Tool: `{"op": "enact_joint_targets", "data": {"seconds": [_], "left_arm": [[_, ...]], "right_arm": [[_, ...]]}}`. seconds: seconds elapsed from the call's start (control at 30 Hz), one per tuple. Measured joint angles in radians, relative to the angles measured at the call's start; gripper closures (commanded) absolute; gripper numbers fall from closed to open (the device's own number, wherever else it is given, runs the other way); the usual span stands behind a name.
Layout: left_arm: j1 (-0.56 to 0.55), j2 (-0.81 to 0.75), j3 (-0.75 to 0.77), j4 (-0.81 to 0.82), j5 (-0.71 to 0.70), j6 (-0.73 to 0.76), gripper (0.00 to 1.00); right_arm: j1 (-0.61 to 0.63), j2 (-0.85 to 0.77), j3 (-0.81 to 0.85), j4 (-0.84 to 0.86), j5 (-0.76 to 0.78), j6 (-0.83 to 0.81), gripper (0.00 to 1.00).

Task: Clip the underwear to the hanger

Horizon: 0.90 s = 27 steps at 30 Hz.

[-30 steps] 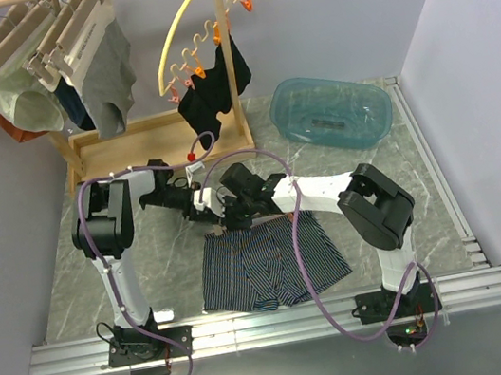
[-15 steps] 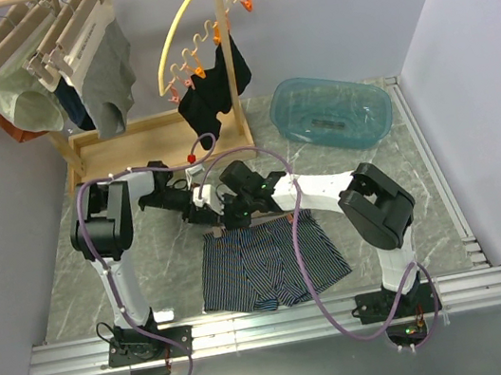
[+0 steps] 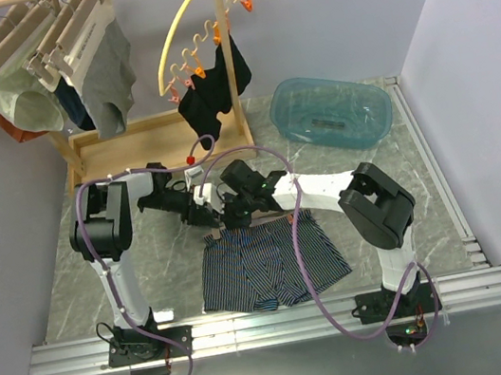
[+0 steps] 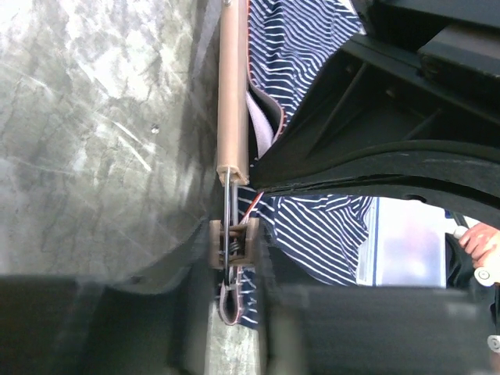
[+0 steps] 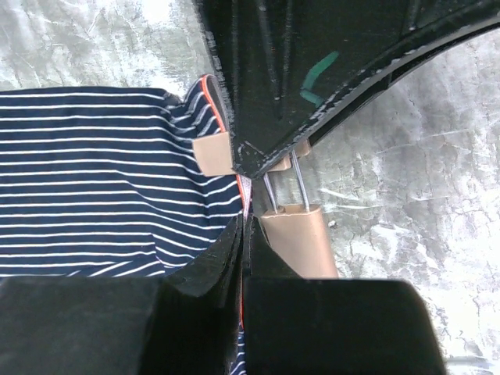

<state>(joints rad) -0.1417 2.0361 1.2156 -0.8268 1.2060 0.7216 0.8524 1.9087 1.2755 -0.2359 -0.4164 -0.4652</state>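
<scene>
The navy pinstriped underwear (image 3: 268, 263) lies flat on the marble table in front of both arms. Its top left corner is lifted at the grippers. The wooden hanger bar (image 4: 232, 86) lies along the waistband, with one metal clip (image 4: 233, 243) at its end. My left gripper (image 3: 201, 212) is slightly open around that clip, a finger on each side (image 4: 234, 266). My right gripper (image 3: 234, 213) is shut on the waistband edge (image 5: 244, 226), right beside the bar end (image 5: 295, 238) and the clip (image 5: 212, 153). The rest of the hanger is hidden under the arms.
A wooden rack (image 3: 159, 130) at the back left holds several hangers with garments, including grey briefs (image 3: 108, 81). A yellow curved arc with orange pegs (image 3: 193, 43) holds a black garment (image 3: 211, 93). A blue plastic tub (image 3: 329, 112) stands at the back right.
My right gripper has barely moved. The left gripper has barely moved.
</scene>
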Motion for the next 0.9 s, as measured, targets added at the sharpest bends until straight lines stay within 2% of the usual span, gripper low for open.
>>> {"op": "enact_joint_targets", "data": {"seconds": [0.1, 0.4, 0.43, 0.47, 0.57, 0.67, 0.77, 0.9], "left_arm": [[0.000, -0.003, -0.003, 0.007, -0.019, -0.003, 0.62], [0.003, -0.019, -0.010, 0.034, -0.060, -0.021, 0.50], [0.006, -0.024, -0.010, 0.040, -0.066, -0.029, 0.48], [0.008, -0.031, -0.010, 0.047, -0.073, -0.039, 0.47], [0.023, -0.061, -0.010, 0.075, -0.099, -0.073, 0.42], [0.040, -0.103, -0.011, 0.103, -0.130, -0.108, 0.41], [0.053, -0.164, -0.021, 0.145, -0.175, -0.143, 0.34], [0.054, -0.259, -0.051, 0.198, -0.232, -0.185, 0.33]], "right_arm": [[0.000, 0.000, 0.000, 0.000, -0.004, 0.000, 1.00], [-0.001, 0.000, 0.005, -0.008, -0.018, 0.000, 1.00], [-0.002, 0.000, 0.009, -0.015, -0.019, 0.000, 0.98], [-0.002, 0.000, 0.013, -0.019, -0.020, 0.000, 0.87], [-0.002, 0.000, 0.029, -0.026, -0.020, 0.008, 0.64], [-0.002, -0.003, 0.032, -0.022, -0.018, 0.022, 0.58], [-0.003, -0.024, 0.032, -0.032, -0.014, 0.037, 0.57], [-0.019, -0.103, 0.031, -0.043, -0.018, 0.079, 0.57]]}}
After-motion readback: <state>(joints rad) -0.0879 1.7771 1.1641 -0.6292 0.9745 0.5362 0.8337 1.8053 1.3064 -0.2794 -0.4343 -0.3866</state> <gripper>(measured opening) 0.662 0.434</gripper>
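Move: The hanger's left clip is in the left fingers, its middle about 1 cm back from the hand point; from the right fingertips, shut on the waistband, it lies some 3 cm left. The right clip is about 17 cm to the left hand's right and 1 cm back, with the wooden bar's middle 10 cm right, level. The underwear's middle lies roughly 12 cm right and 10 cm back of the left hand, 2 cm lower. The left clip is let go onto the waistband's left corner: the left fingers spread, then the hand draws off forward, up and to its left, about 6 cm in all, turning some 20 degrees. The right hand keeps its pinch on the waistband beside the clip until partway through, then opens and lifts nearly straight up about 5 cm. ##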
